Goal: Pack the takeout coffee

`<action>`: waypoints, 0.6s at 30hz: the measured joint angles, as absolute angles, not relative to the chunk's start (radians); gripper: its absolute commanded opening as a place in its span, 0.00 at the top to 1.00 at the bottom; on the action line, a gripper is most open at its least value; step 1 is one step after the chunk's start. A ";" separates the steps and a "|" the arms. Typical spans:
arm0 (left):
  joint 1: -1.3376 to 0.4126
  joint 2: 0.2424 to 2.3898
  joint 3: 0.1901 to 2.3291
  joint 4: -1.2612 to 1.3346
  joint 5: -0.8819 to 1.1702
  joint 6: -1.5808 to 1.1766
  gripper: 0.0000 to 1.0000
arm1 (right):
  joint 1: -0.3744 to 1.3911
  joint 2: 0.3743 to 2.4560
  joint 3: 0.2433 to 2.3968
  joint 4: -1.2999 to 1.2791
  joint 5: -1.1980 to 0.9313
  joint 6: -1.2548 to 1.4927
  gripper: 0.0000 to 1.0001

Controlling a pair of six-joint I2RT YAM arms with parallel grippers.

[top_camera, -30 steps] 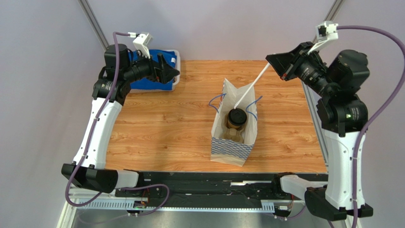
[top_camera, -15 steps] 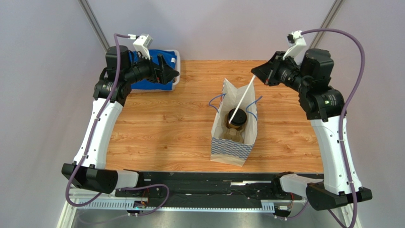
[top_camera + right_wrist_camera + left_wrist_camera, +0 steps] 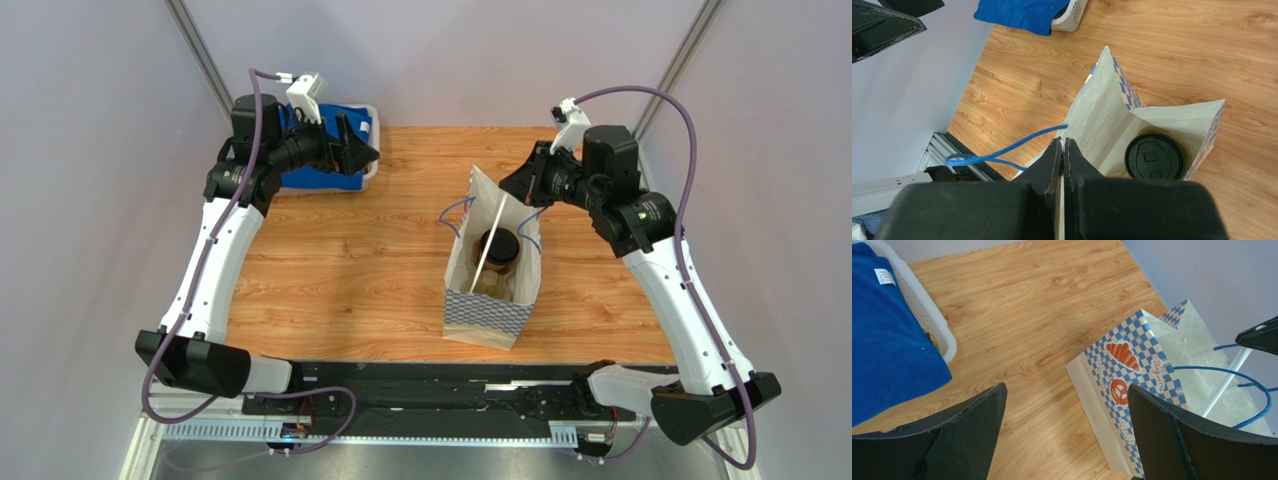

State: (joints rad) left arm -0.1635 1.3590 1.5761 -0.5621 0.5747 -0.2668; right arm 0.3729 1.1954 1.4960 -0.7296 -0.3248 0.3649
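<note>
The takeout coffee (image 3: 497,250), a tan cup with a black lid (image 3: 1153,156), stands upright inside the open blue-checked paper bag (image 3: 483,318) at the table's middle. My right gripper (image 3: 512,186) is just above the bag's far rim, shut on a thin white straw (image 3: 487,243). The straw slants down into the bag, beside the cup. In the right wrist view the gripper (image 3: 1062,142) hangs over the bag's mouth (image 3: 1102,110). My left gripper (image 3: 366,155) is open and empty, up at the far left. In its own view (image 3: 1067,387) it looks down on the bag (image 3: 1132,365) and the straw (image 3: 1224,385).
A white basket (image 3: 372,168) holding a blue cloth (image 3: 887,340) sits at the table's far left corner, under my left gripper. The bag's blue cord handles (image 3: 1002,150) loop outward from its rim. Bare wooden table (image 3: 340,260) lies on both sides of the bag.
My right arm has swung left and down to the bag's far rim. The straw has gone from slanting just inside the bag to reaching deeper down inside it. The left arm has barely moved.
</note>
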 measured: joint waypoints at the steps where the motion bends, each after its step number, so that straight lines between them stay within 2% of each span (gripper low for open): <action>1: -0.163 1.362 1.578 -0.564 0.574 -0.266 0.01 | 0.377 1.196 1.490 -0.728 -0.327 0.371 0.96; 4: -0.163 1.379 1.589 -0.566 0.574 -0.264 0.01 | 0.386 1.206 1.481 -0.728 -0.340 0.392 0.89; 5: -0.163 1.385 1.594 -0.566 0.574 -0.264 0.01 | 0.387 1.210 1.478 -0.729 -0.346 0.397 0.78; 7: -0.163 1.397 1.599 -0.566 0.574 -0.264 0.01 | 0.390 1.218 1.471 -0.730 -0.358 0.410 0.68; 8: -0.163 1.402 1.600 -0.566 0.574 -0.263 0.01 | 0.390 1.224 1.470 -0.731 -0.367 0.414 0.59; 11: -0.163 1.409 1.600 -0.568 0.572 -0.263 0.01 | 0.390 1.238 1.470 -0.733 -0.384 0.422 0.48; 18: -0.162 1.409 1.604 -0.584 0.563 -0.255 0.01 | 0.390 1.270 1.501 -0.746 -0.394 0.414 0.38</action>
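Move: The right hand, fingers shut on the upper end of the white straw, hangs over the takeout bag: the bag's middle lies about 2 cm back, 1 cm right and 24 cm below it, with the straw's lower part already inside. The coffee cup in the bag stands some 4 cm ahead, 3 cm right and 26 cm down; the left blue handle is level ahead, about 8 cm left and 10 cm lower. From the left hand the bag is roughly 26 cm right, 9 cm back and 25 cm below. Lets go of the straw over the open bag: the right hand's fingers part from shut to a bit over half open while the hand eases down and left by about 2 cm each, sinking further towards the bag's mouth, fingertips tipping down by under 10 degrees. ##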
